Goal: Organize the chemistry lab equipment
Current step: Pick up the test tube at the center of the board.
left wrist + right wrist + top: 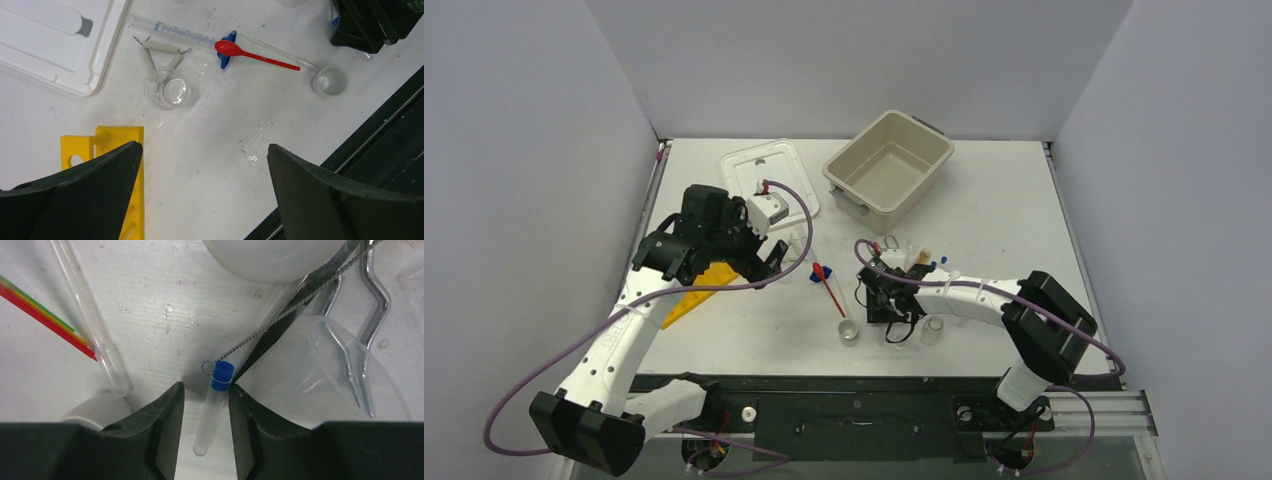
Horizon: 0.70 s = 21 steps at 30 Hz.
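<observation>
My right gripper (206, 386) is low over the table, jaws open and standing on either side of a clear test tube with a blue cap (213, 402) that lies between them. A wire brush (260, 325), metal tongs (372, 340), a tipped clear beaker (340, 370), another test tube (95, 335) and coloured spatulas (45, 315) lie around it. My left gripper (205, 145) is open and empty, above bare table beside the yellow rack (107, 140). A clear beaker (166, 90), a graduated tube (185, 34) and a red spatula (250, 53) lie beyond it.
The beige tub (889, 160) stands at the back centre and the white lid (764, 170) lies to its left. A small white cup (849, 332) and a clear beaker (932, 330) stand near the table's front edge, by the right gripper (886, 300).
</observation>
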Tool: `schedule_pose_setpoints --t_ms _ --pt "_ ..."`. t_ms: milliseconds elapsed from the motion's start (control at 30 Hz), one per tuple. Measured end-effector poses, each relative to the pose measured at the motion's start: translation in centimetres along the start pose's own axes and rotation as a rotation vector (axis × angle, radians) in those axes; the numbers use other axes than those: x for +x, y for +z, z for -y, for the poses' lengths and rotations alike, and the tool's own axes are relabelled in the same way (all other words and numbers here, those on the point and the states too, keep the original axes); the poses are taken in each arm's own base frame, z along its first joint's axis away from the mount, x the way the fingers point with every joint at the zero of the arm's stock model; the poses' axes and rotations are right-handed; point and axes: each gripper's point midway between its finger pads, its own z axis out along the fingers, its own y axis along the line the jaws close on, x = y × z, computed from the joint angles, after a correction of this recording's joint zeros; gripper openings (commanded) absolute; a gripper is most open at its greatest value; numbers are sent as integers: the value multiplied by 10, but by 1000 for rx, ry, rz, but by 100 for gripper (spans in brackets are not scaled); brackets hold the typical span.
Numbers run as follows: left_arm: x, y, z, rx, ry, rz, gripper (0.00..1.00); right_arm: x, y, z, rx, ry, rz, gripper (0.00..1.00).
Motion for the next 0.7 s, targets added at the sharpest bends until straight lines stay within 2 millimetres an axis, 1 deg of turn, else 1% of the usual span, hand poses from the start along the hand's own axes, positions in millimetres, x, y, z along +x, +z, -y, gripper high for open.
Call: schedule_pose_setpoints --t_ms 33,100,133,167,200,233,367,533,633,700 --pt "0 0 0 0 0 0 97 -2 1 -2 -4 1 2 30" --pt "0 0 0 0 1 0 97 -4 3 -4 -3 1 2 24" --pt "0 0 0 0 2 0 97 -5 3 -6 -5 2 4 17" --pt "0 0 0 1 2 0 97 -6 4 -7 -4 2 3 14" --pt "0 0 0 0 2 0 97 -7 4 -8 -5 1 4 6" --pt "0 0 0 1 3 0 97 -8 5 -9 -4 1 3 0" --pt "0 0 0 1 3 1 97 -16 5 -17 -8 1 8 0" --pt "0 -1 1 2 3 2 97 -33 -7 -28 -25 4 38 0" --pt "-1 -1 2 10 2 6 97 -46 -23 -34 -45 12 73 0" --pt "-2 -2 5 24 -1 14 97 -58 -41 -39 -74 21 110 0"
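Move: Between the right hand's part-open fingers, practically at the pads and 1 cm lower, lies the blue-capped test tube. The measuring cup sits about 8 cm left of that hand and level with it; the white bowl is 11 cm straight ahead, the funnel some 5 cm ahead and 6 cm to the right. From the idle left hand the test tube is roughly 12 cm back, 24 cm right and 20 cm below. Closing on the test tube with the right fingers while sliding low and level about 2 cm forward and left, the hand pinches it below its blue cap. It then lifts some 6 cm with gathering speed, still drifting forward and left by roughly another 3 cm, grip kept shut and fingertips swinging slightly forward. ##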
